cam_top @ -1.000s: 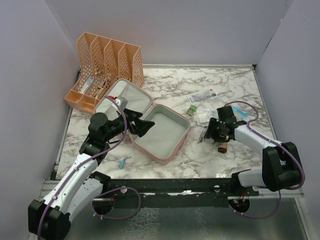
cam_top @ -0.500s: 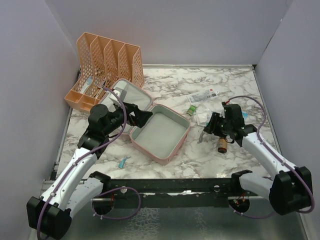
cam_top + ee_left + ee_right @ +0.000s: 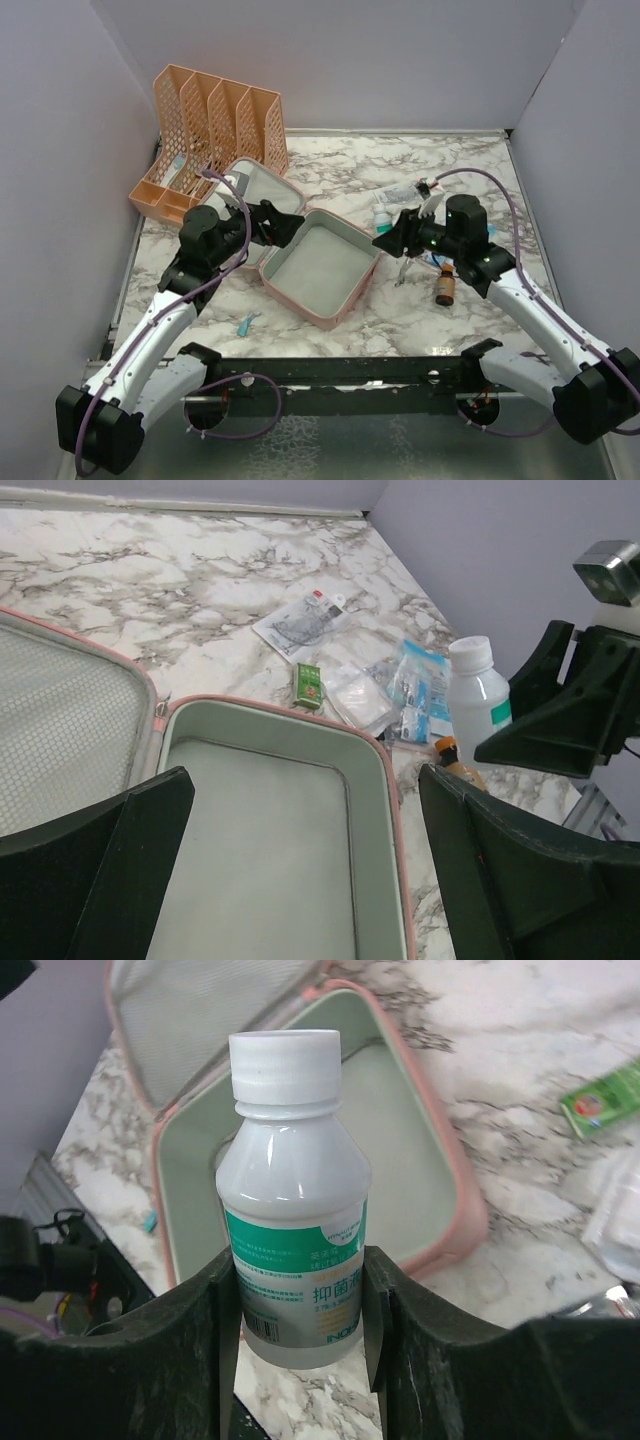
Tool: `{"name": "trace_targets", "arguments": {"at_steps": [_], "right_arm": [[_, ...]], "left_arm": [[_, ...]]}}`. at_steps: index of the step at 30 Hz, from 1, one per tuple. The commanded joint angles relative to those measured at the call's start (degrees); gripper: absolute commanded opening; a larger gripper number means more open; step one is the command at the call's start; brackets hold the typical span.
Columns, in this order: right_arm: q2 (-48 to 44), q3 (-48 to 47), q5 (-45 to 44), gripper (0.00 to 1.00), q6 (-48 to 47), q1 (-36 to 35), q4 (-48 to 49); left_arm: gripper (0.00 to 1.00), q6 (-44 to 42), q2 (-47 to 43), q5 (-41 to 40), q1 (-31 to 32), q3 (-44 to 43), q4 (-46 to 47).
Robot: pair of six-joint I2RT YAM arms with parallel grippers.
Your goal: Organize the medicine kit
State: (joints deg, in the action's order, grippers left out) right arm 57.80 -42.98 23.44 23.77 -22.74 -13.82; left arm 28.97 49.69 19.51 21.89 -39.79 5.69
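Note:
The medicine kit (image 3: 352,292) is a pink zip case lying open in the middle of the table, its pale green tray bare and its lid laid back to the left. My right gripper (image 3: 392,240) hovers at the case's right edge, shut on a white bottle (image 3: 295,1210) with a green label and white cap. In the right wrist view the fingers (image 3: 215,1310) press both sides of the label, with the case's rim (image 3: 465,1200) below. My left gripper (image 3: 280,222) is open, with nothing between its fingers, over the hinge side of the tray (image 3: 390,780).
An amber bottle (image 3: 445,288) lies on the marble right of the case. A small green box (image 3: 308,685), clear sachets (image 3: 355,695) and a flat printed packet (image 3: 300,625) are scattered behind it. An orange file rack (image 3: 215,135) stands back left. A small teal piece (image 3: 246,323) lies front left.
My right gripper closed on the white bottle, lifted it off the table and carried it left to the case's edge. My left gripper drew back a little toward the lid, still open.

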Motion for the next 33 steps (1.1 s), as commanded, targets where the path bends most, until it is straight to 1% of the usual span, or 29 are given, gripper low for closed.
{"name": "trace_targets", "arguments": {"at_steps": [1,4,10,13,18,22,26,30,33], "right_arm": [[2.0,-4.2,5.5,0.38,-3.9,-4.5,7.8],[4.5,-5.1,4.4,0.38,-5.7,-7.6,8.5],[11.9,-8.4,-4.8,0.38,-8.8,-14.1,8.0],[17.3,-11.1,-8.9,0.38,-12.1,-16.7,6.7],[27.2,-18.5,-18.5,0.38,-19.7,-19.8,0.0],[32.8,-23.3,-27.6,0.38,-24.6,-21.4,-6.8],[35.0,-24.4,-32.2,0.38,-27.4,-21.8,-10.6],[35.8,-23.7,-34.0,0.38,-29.4,-21.8,-11.7],[36.8,-24.1,-34.4,0.38,-30.9,-21.9,-13.3]], "left_arm": [[0.99,-0.2,0.4,-4.6,0.3,-2.9,3.4],[0.99,-2.7,0.0,-6.3,0.3,-3.5,3.9],[0.99,-9.2,-3.3,-10.0,0.3,-2.1,5.3],[0.99,-10.7,-5.8,-12.3,0.3,0.0,7.0],[0.99,-11.6,-8.9,-13.2,0.2,3.2,9.8],[0.99,-11.2,-11.3,-15.0,0.2,2.9,7.7],[0.99,-11.0,-14.0,-16.6,0.2,3.0,5.3],[0.99,-10.8,-16.0,-19.7,0.2,2.9,4.0],[0.99,-10.5,-16.8,-20.5,0.2,2.8,3.5]]}}
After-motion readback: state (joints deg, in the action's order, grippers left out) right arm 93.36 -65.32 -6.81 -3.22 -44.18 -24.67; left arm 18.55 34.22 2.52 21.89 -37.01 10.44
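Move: I already hold the white bottle in my right hand. The open case's tray is where it goes: its middle lies about 11 cm to the left, 1 cm back and 18 cm below. The green box sits some 10 cm ahead and 3 cm right, the gauze packet about 6 cm ahead and 8 cm right, both roughly 19 cm down. From my left hand the tray's middle is about 6 cm right, 2 cm back and 26 cm below. I carry the bottle leftwards over the case's right rim, about 10 cm, then forward and down towards the tray's far end, easing back right some 4 cm as I sink to 10 cm below my start. My right wrist rolls about 45 degrees so the fingers point steeply down, grip kept. My left hand, open and empty, clears away, up 7 cm and left, its fingers tipping up. ##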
